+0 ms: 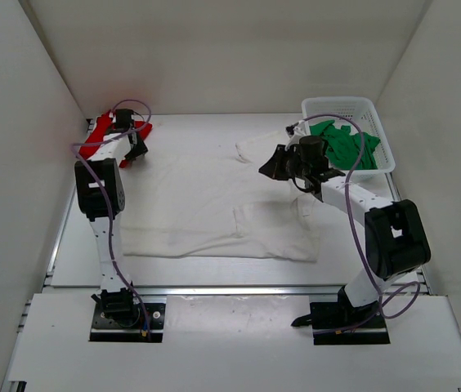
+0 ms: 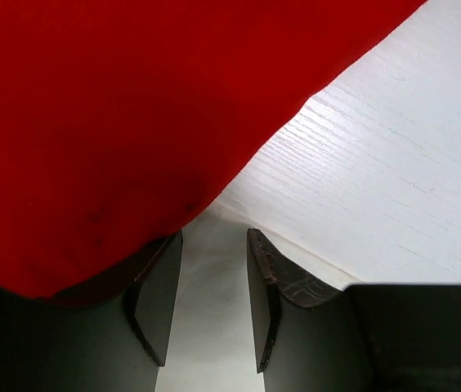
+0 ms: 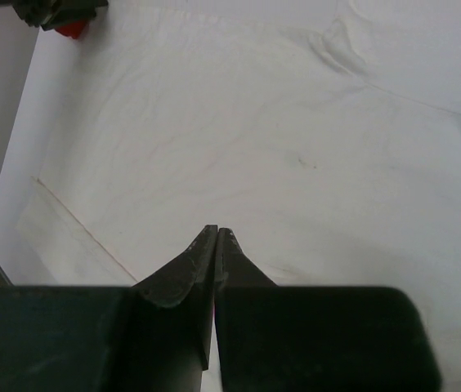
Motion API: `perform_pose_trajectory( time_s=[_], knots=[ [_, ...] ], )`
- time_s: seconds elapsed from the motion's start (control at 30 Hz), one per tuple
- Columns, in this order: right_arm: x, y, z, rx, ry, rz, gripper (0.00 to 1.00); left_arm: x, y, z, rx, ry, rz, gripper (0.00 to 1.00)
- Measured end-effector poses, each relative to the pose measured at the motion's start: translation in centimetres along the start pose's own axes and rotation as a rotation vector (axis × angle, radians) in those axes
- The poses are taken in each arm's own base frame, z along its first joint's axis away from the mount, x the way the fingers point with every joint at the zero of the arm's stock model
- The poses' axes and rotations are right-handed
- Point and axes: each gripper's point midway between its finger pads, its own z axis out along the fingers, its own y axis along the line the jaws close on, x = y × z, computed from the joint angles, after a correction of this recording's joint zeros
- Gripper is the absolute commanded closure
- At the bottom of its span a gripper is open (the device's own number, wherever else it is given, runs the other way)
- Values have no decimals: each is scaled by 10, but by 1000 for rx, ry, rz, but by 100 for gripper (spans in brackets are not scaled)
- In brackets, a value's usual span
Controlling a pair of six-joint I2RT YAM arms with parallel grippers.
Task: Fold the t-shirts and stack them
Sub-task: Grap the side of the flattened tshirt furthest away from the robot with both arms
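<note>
The red t-shirt (image 1: 93, 144) lies bunched in the far left corner. In the left wrist view this red t-shirt (image 2: 116, 122) fills the upper left and drapes over the left finger. My left gripper (image 2: 214, 233) (image 1: 134, 152) is open beside it, with the off-white t-shirt's edge showing between the jaws. The off-white t-shirt (image 1: 206, 204) (image 3: 279, 139) is spread flat across the middle of the table. My right gripper (image 3: 217, 229) (image 1: 268, 168) hovers shut over its far right part, holding nothing. The green t-shirt (image 1: 346, 144) lies crumpled in the basket.
The white mesh basket (image 1: 382, 122) stands at the far right corner. White walls (image 1: 18, 122) enclose the table on the left, back and right. The left arm's tip with a bit of red (image 3: 69, 24) shows at the top left of the right wrist view.
</note>
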Motion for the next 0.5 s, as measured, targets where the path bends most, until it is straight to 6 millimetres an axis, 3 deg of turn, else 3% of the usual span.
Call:
perform_pose_trajectory(
  time_s=[0.23, 0.5],
  knots=[
    [-13, 3, -9, -12, -43, 2, 100, 2, -4, 1, -42, -4, 69, 51],
    [-22, 6, -14, -32, -71, 8, 100, -1, -3, 4, -69, -16, 109, 86]
  ],
)
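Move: The white t-shirt's far left corner lies practically at the left hand's half-open fingertips, about 1 cm ahead and 1 cm below. The red folded shirt's middle is some 8 cm ahead and 8 cm to the left, at that hand's own height; the white shirt's middle is roughly 31 cm to its right and 15 cm back. From the right hand, that same corner is about 17 cm ahead, 49 cm left and 14 cm below. Barely shifting, the left hand stays down at the table beside the red shirt's edge, eases under half a centimetre forward and rolls about 7 degrees, its left side rising; then its fingers close from half open to nearly shut, pinching the white t-shirt's far left corner. Meanwhile the right hand, shut and empty, rises about 2.5 cm above the shirt, drifting slightly right. ##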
